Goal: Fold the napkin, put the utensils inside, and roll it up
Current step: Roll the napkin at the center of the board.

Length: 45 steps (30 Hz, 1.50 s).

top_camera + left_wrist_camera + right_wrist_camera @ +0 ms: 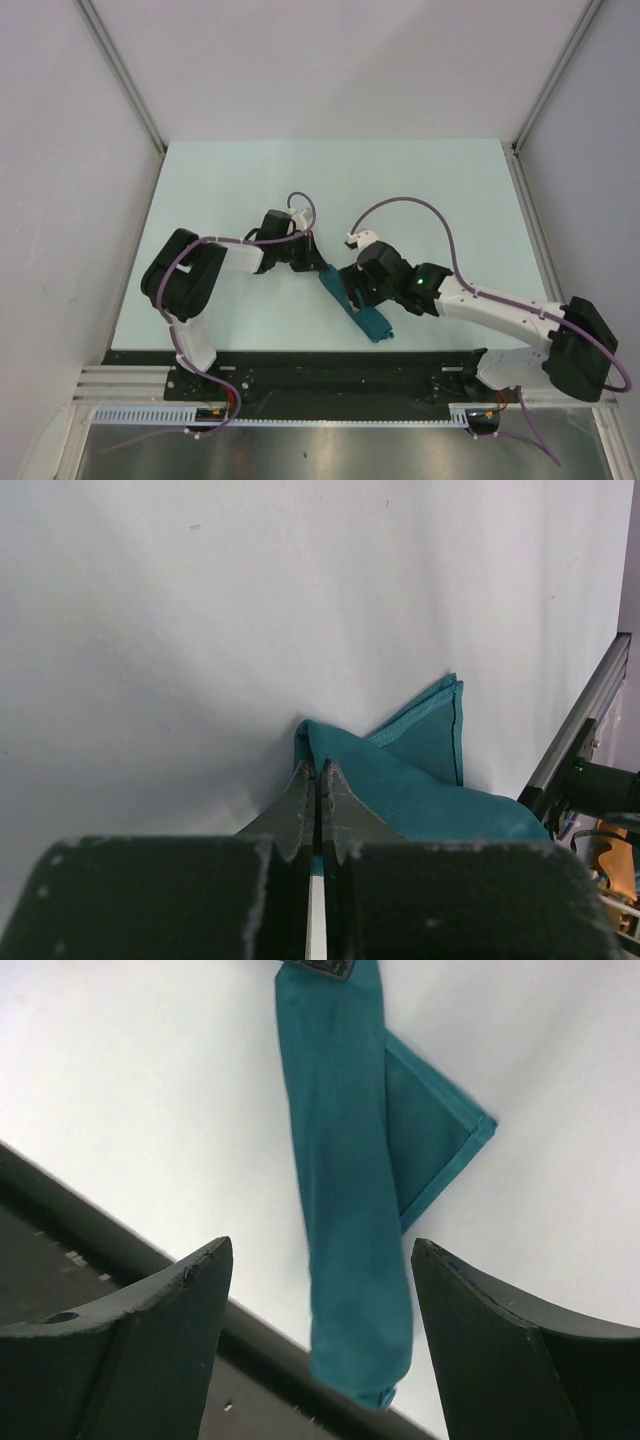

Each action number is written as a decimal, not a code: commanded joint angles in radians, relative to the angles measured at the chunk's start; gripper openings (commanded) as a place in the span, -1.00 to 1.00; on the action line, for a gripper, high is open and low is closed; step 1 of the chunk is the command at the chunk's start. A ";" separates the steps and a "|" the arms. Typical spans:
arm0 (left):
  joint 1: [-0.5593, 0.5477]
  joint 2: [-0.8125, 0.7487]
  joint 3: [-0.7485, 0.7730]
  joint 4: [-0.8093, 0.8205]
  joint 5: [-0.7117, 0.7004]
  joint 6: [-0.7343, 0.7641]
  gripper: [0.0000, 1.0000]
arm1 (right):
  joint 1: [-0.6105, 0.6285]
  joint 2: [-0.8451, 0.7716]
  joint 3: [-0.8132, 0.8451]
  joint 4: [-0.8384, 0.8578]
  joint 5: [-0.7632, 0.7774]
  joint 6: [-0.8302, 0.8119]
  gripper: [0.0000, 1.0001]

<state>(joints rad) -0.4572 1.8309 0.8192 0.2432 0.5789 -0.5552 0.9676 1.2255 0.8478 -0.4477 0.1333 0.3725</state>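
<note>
The napkin (pixel 374 321) is a dark teal cloth rolled into a long narrow bundle, lying diagonally near the table's front edge. My left gripper (pixel 316 263) is at its far end, jaws shut on the cloth (pixel 400 790), which bunches at the fingertips (pixel 300 785). My right gripper (pixel 356 290) hovers over the roll's middle. In the right wrist view it (pixel 322 1247) is open, a finger on either side of the napkin (pixel 345 1220) without touching it. A flat corner flap (pixel 435 1140) sticks out from the roll. The utensils are out of view.
The pale table (pixel 250 180) is enclosed by grey walls at the left, right and back. A black mounting rail (pixel 90 1310) runs along the near edge, just past the roll's near end, and shows in the left wrist view as a metal rail (pixel 580 735).
</note>
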 commanded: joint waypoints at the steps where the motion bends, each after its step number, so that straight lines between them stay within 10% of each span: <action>1: 0.003 0.010 0.034 -0.008 -0.039 0.038 -1.00 | 0.008 0.113 0.043 0.065 0.051 -0.118 0.54; 26: 0.002 0.007 0.069 -0.018 -0.022 0.038 -1.00 | 0.005 0.373 -0.039 0.299 -0.103 -0.112 0.38; 33: 0.002 -0.007 0.069 0.007 -0.002 0.021 -0.99 | -0.062 0.376 -0.124 0.356 -0.225 -0.051 -0.17; 40: 0.054 -0.116 0.089 -0.016 -0.036 0.024 0.22 | -0.150 0.371 -0.231 0.478 -0.484 0.009 -0.52; 45: 0.095 -0.215 0.051 -0.035 -0.092 0.049 0.40 | -0.219 0.373 -0.294 0.596 -0.676 0.051 -0.54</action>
<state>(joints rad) -0.3923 1.7313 0.8642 0.1970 0.5369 -0.5396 0.7666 1.5536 0.6296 0.1551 -0.2962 0.3637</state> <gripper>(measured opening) 0.688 0.236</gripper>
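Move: The napkin lies as a narrow roll slanting towards the base and to the right; its middle is about 2 cm ahead of the right hand, 3 cm to its left and 10 cm below. From that middle, the far end pinched by the left hand lies some 9 cm ahead and 7 cm left, the near end 8 cm back and 5 cm right, a loose corner 5 cm ahead and 4 cm right. From the left hand the napkin's middle is about 9 cm back and 7 cm right, slightly lower. The rolled napkin is pinched at its middle by the right hand, which comes down about 9 cm with open fingers while easing some 4 cm left and a little forward, then closes them around the cloth low over the table, tilting its left side up some 10 degrees. The left hand keeps its pinch nearly still, then opens wide, lets go of the far end and lifts off about 3 cm up and 3 cm forward. ##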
